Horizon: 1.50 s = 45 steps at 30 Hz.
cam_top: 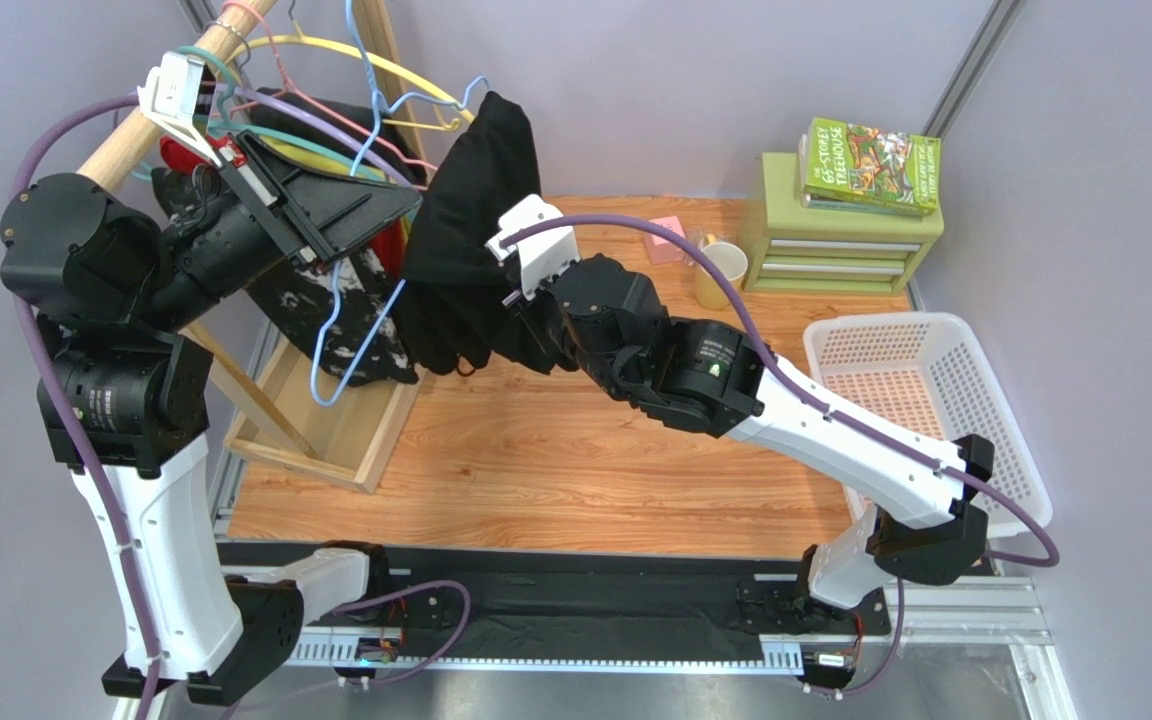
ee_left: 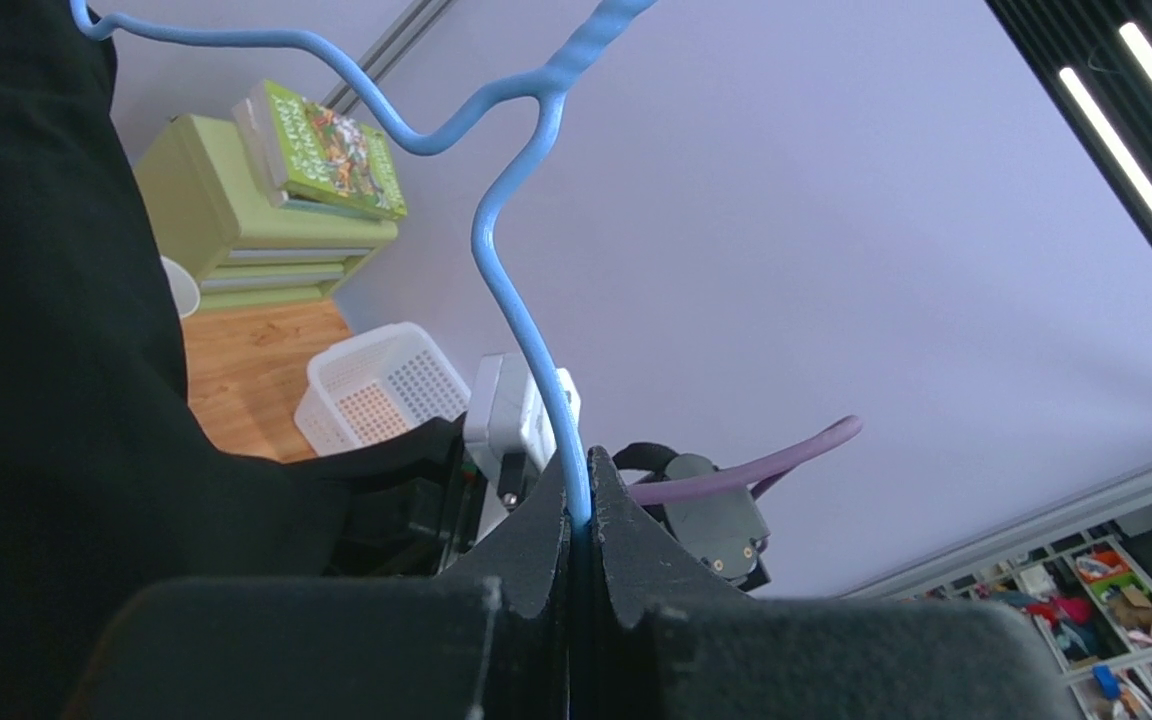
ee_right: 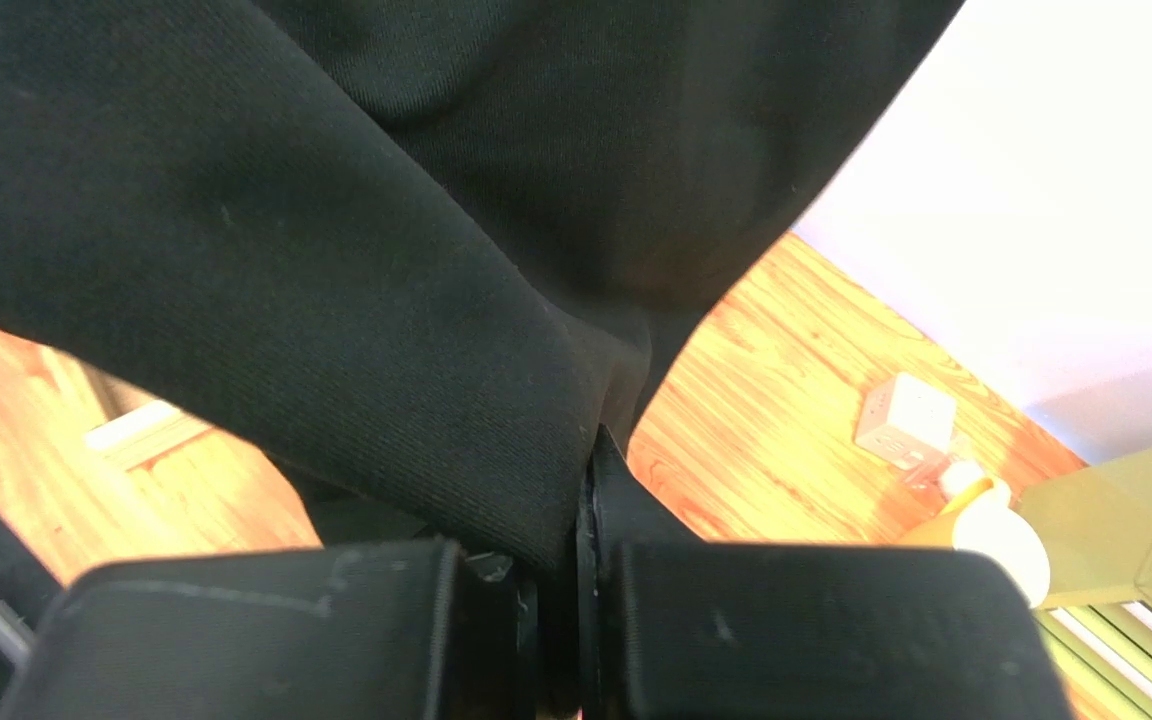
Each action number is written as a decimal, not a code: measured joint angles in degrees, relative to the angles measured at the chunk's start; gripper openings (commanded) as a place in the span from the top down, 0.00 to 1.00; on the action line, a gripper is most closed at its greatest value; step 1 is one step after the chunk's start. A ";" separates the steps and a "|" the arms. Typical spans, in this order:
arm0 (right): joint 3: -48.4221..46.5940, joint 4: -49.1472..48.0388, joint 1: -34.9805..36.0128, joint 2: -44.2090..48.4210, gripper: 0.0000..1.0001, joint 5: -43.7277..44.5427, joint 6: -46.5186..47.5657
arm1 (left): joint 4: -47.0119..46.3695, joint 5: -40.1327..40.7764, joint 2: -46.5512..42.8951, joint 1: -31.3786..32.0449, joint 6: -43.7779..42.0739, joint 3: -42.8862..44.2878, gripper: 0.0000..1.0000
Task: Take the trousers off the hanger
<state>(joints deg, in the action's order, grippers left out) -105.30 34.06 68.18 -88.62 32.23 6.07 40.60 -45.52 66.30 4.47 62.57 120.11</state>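
The solid-black trousers (cam_top: 470,225) hang from the light-blue hanger (cam_top: 369,132), held up over the table's back left. My left gripper (cam_top: 379,203) is shut on the hanger's thin blue wire (ee_left: 515,300), which runs up from between its fingertips (ee_left: 579,518). To the left of that wire, the trousers (ee_left: 41,375) fill the left wrist view. My right gripper (cam_top: 515,323) is shut on a fold of the trousers (ee_right: 312,225) near their lower part. The cloth is pinched between the two jaws (ee_right: 590,465) and hides the left fingertip.
A wooden rack (cam_top: 312,435) with a slanted rod (cam_top: 147,120) carries yellow, teal and lilac hangers, a black garment with white splotches (cam_top: 330,308) and a red garment (cam_top: 184,155). A green drawer box (cam_top: 838,240) with a book, a cup (cam_top: 719,270) and a white basket (cam_top: 928,398) stand at the right.
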 measured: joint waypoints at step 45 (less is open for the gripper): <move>-18.58 27.32 -11.26 2.67 1.00 -37.73 -20.00 | 14.93 -0.48 3.76 0.02 -8.15 10.47 1.00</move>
<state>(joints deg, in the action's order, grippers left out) -123.87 61.39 56.93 -85.95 -5.50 -13.93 55.53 -46.00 70.06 4.49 54.41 130.58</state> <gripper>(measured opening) 0.032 0.009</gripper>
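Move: Both hands already hold something. The right has just shut on the black trousers, whose bulk lies about 5 cm ahead, 4 cm left and 5 cm above it; the hanger's far end is some 12 cm ahead, 3 cm left and 16 cm higher. The left pinches the blue hanger, with the trousers' middle about 6 cm ahead, 9 cm right and 12 cm below. The floral garment hangs roughly 11 cm to its left, 1 cm ahead and 22 cm down. Keeping its pinch on the cloth, the right hand pulls the trousers back about 5 cm and then to the right some 4 cm, sinking slightly, before lifting about 6 cm while easing back a little more; its wrist tips down nearly 30 degrees, swings counter-clockwise by some 20 and rolls its left side up. The left hand stays shut on the blue hanger as a near-still hold, dipping a couple of centimetres and partly recovering. ##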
